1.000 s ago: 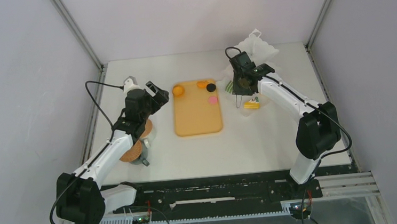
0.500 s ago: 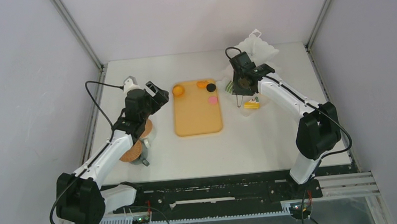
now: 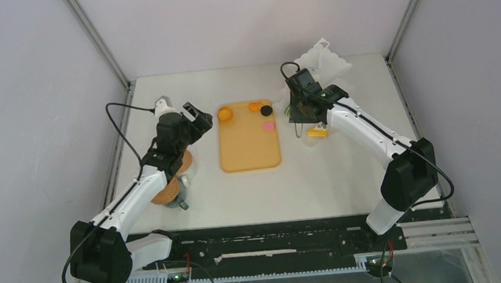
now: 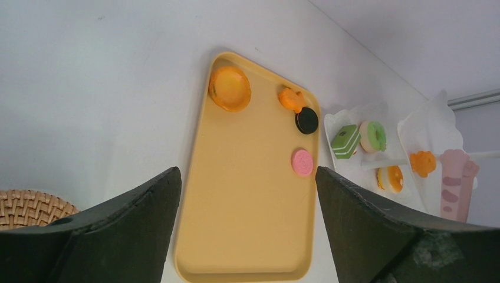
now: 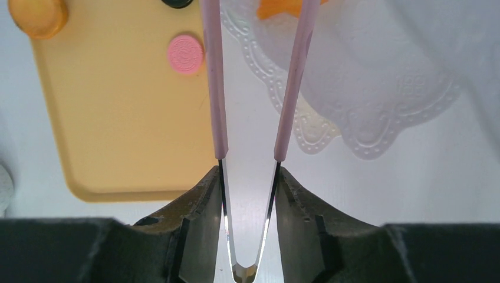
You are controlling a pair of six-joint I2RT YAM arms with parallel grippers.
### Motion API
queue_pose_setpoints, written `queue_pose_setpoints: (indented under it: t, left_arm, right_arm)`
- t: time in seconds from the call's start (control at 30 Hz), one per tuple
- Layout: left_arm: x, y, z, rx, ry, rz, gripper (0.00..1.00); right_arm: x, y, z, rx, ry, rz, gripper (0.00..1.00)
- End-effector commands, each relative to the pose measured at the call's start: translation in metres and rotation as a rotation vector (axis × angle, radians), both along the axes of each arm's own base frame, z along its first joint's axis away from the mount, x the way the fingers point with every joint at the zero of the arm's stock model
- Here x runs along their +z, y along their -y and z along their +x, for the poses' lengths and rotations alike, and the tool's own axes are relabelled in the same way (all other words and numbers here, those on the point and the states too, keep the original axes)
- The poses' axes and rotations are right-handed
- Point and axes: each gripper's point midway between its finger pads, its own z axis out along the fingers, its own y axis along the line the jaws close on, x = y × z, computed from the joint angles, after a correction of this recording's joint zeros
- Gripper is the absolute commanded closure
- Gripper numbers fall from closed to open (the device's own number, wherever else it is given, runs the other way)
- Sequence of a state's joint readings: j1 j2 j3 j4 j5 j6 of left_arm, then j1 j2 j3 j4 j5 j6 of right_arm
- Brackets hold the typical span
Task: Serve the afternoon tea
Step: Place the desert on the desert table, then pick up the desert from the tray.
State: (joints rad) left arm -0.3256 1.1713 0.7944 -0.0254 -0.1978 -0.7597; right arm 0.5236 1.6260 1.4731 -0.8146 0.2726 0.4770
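Note:
The tan board lies mid-table and carries an orange tart, an orange piece, a black round and a pink round. My left gripper hovers left of the board, open and empty. My right gripper is shut on the pink tongs, whose arms point at an orange pastry on a white scalloped stand. A yellow wedge lies beside them. The left wrist view shows a green cake, a green donut and another orange tart.
A woven coaster lies under my left forearm, with a grey object partly hidden beside it. A white tiered stand sits at the back right. The pink paw shape beyond the pastries is the tip of the tongs.
My right gripper with the tongs has shifted slightly towards the front and left, and its elbow swung right. The left arm has not moved.

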Motion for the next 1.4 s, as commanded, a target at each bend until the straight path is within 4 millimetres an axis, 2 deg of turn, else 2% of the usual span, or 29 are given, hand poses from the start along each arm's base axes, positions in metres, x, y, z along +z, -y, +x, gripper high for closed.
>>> queue_pose_setpoints:
  t: [0.0,0.13,0.37,0.67,0.83,1.0,1.2,1.37]
  left_arm:
    - [0.044,-0.001,0.007,0.008,0.108,-0.033,0.12]
    - [0.045,-0.002,0.006,0.01,0.11,-0.032,0.12]
    - [0.043,0.001,0.008,0.003,0.101,-0.047,0.11]
    - [0.037,0.011,0.017,-0.024,0.043,-0.052,0.12]
    - [0.037,0.011,0.017,-0.024,0.038,-0.051,0.12]
    - [0.033,0.01,0.014,-0.02,0.02,-0.051,0.12]
    - [0.013,0.011,0.001,-0.037,-0.022,-0.063,0.12]
    - [-0.006,0.023,-0.016,-0.093,-0.057,-0.072,0.15]
  right_arm:
    - [0.028,-0.006,-0.005,0.022,0.082,0.014,0.57]
    - [0.032,-0.021,-0.015,0.065,0.091,0.013,0.58]
    - [0.036,-0.058,-0.032,0.176,0.1,0.009,0.59]
    - [0.017,-0.129,-0.038,0.444,0.013,0.046,0.6]
    - [0.001,-0.159,-0.028,0.544,-0.045,0.037,0.59]
    - [-0.028,-0.177,-0.025,0.612,-0.121,0.038,0.58]
    - [-0.065,-0.187,-0.024,0.653,-0.185,0.022,0.56]
    - [-0.082,-0.187,-0.017,0.669,-0.193,-0.001,0.54]
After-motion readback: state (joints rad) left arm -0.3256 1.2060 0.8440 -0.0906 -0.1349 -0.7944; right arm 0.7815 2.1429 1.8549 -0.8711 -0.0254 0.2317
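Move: The orange tart on the tray lies about 25 cm to the left of the right hand, 14 cm ahead and some 17 cm below. On the same tray, equally low, the pink biscuit is about 10 cm left and 8 cm ahead, the black biscuit 10 cm left and 15 cm ahead, and the small orange piece 14 cm left and 17 cm ahead. From the left hand the tart is roughly 14 cm ahead, 7 cm right and 19 cm down. Keeping the pink tongs pinched half open, the right hand backs some 4 cm off the dessert stand, rising slightly, then sweeps about 17 cm left over the tray towards the orange tart and sinks some 10 cm at the end. It swings about 35 degrees counter-clockwise and tips further down, bringing the tongs' tips over the tray, short of the tart. ##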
